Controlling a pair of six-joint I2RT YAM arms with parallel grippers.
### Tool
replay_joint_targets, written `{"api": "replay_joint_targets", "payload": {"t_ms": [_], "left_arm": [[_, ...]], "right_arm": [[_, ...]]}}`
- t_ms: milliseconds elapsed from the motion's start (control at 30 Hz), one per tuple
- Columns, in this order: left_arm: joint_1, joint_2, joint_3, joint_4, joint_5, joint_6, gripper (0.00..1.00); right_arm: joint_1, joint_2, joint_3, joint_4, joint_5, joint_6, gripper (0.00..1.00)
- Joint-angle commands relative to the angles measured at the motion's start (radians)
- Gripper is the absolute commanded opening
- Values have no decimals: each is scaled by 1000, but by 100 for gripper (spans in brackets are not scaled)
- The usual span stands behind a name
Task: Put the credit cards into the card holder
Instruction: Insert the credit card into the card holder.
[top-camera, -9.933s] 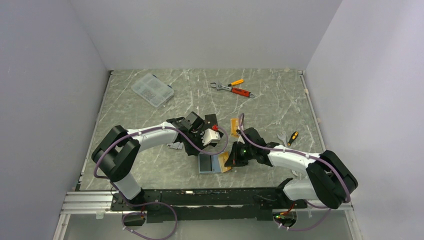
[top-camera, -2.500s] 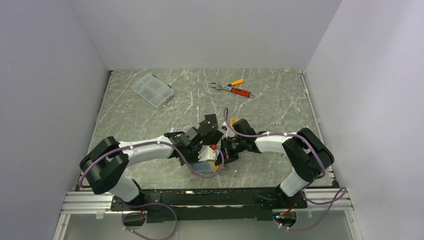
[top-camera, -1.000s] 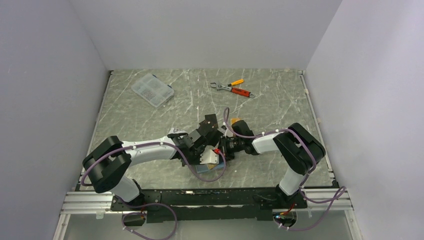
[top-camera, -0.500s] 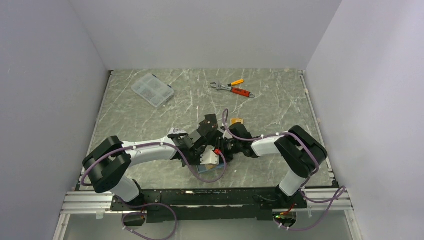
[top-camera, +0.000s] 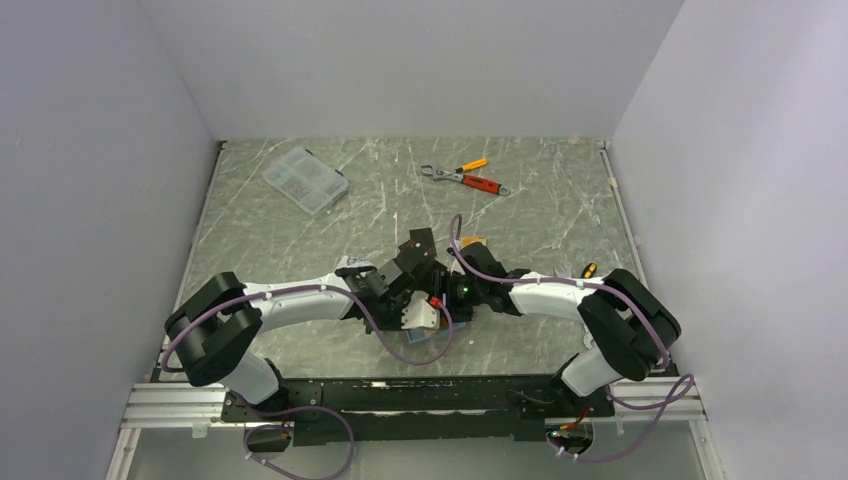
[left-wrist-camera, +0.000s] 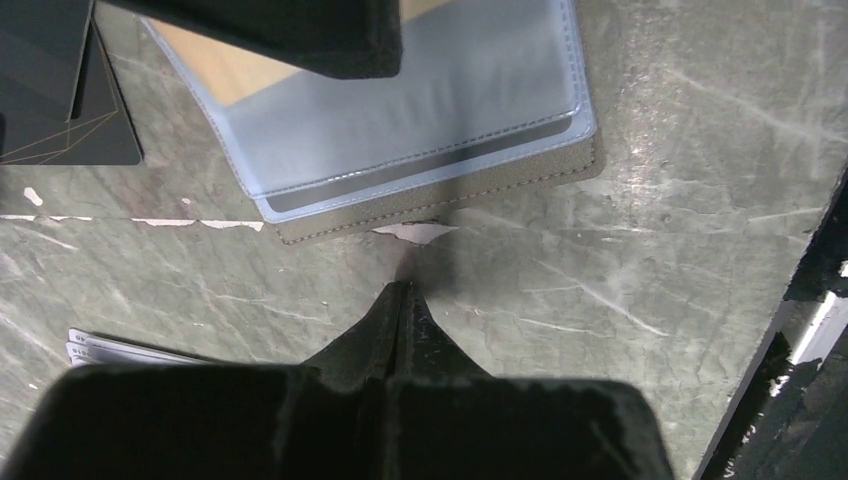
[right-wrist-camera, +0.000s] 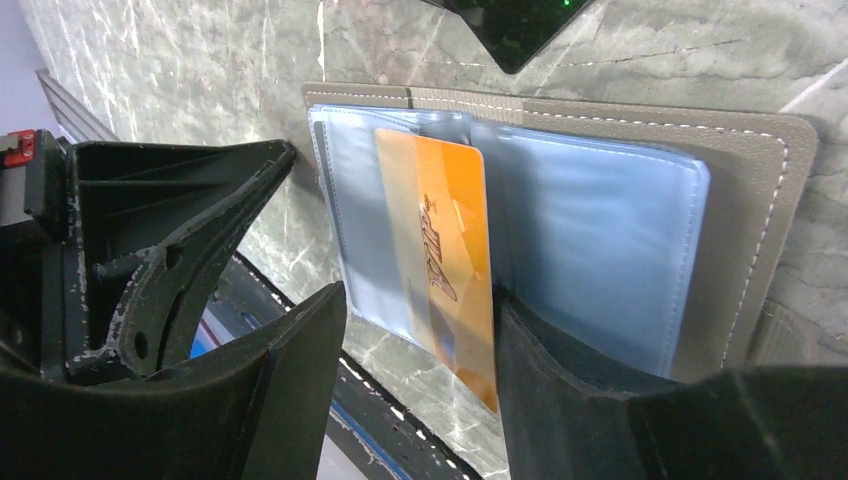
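Note:
The card holder (right-wrist-camera: 600, 200) lies open on the table, taupe outside with blue-grey slots (left-wrist-camera: 420, 110). An orange-gold credit card (right-wrist-camera: 440, 240) sits in a middle slot, its near end sticking out. My right gripper (right-wrist-camera: 420, 345) is open around that end, the card close beside its right finger (right-wrist-camera: 560, 380). My left gripper (left-wrist-camera: 402, 292) is shut and empty, its tip on the table just off the holder's edge. A black card (left-wrist-camera: 60, 90) and silvery cards (left-wrist-camera: 110, 350) lie nearby. From above, both grippers crowd over the holder; the black card (top-camera: 417, 243) and another orange card (top-camera: 473, 242) lie behind them.
A clear compartment box (top-camera: 305, 180) stands at the back left. An orange-handled wrench and pliers (top-camera: 465, 178) lie at the back centre. A small yellow-and-black tool (top-camera: 588, 268) lies by the right arm. The table's front rail (left-wrist-camera: 800, 310) is close to the holder.
My right gripper has opened and let go of the orange card, which stays in the slot. The right arm's elbow has swung out to the right. The left gripper has shifted a little.

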Motion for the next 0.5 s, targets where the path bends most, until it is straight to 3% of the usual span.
{"api": "replay_joint_targets", "payload": {"t_ms": [0,167,467], "left_arm": [[30,-44,28,12,37,-21,0],[94,-98,91,-17,114,-71,0],[100,-13,161,62,169,-93,0]], "right_arm": [[21,22,-4,-104,85,-25,58],[23,45,-28,-51,66,-2,57],[24,50,-50,-14,49,4,57]]}}
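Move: The orange card, partly in the holder's left pocket, lies about 6 cm right of the left hand, roughly 1 cm back and 1 cm lower. The card holder's middle is some 9 cm to the right and 2 cm back; the black cards are about 13 cm ahead and 6 cm right, and the silver cards roughly 11 cm ahead and 9 cm left. From the right hand, the orange card is right between the fingers, about 1 cm below. The right hand stays almost still, fingers half open astride the orange card, with one fingertip still against its raised edge. The left hand, fingers shut, rises about 6 cm from the table beside the holder's left edge, first forward and then also rightward, roughly 4 cm forward and 3 cm right, its fingertips tilting some 15 degrees farther rightward. ##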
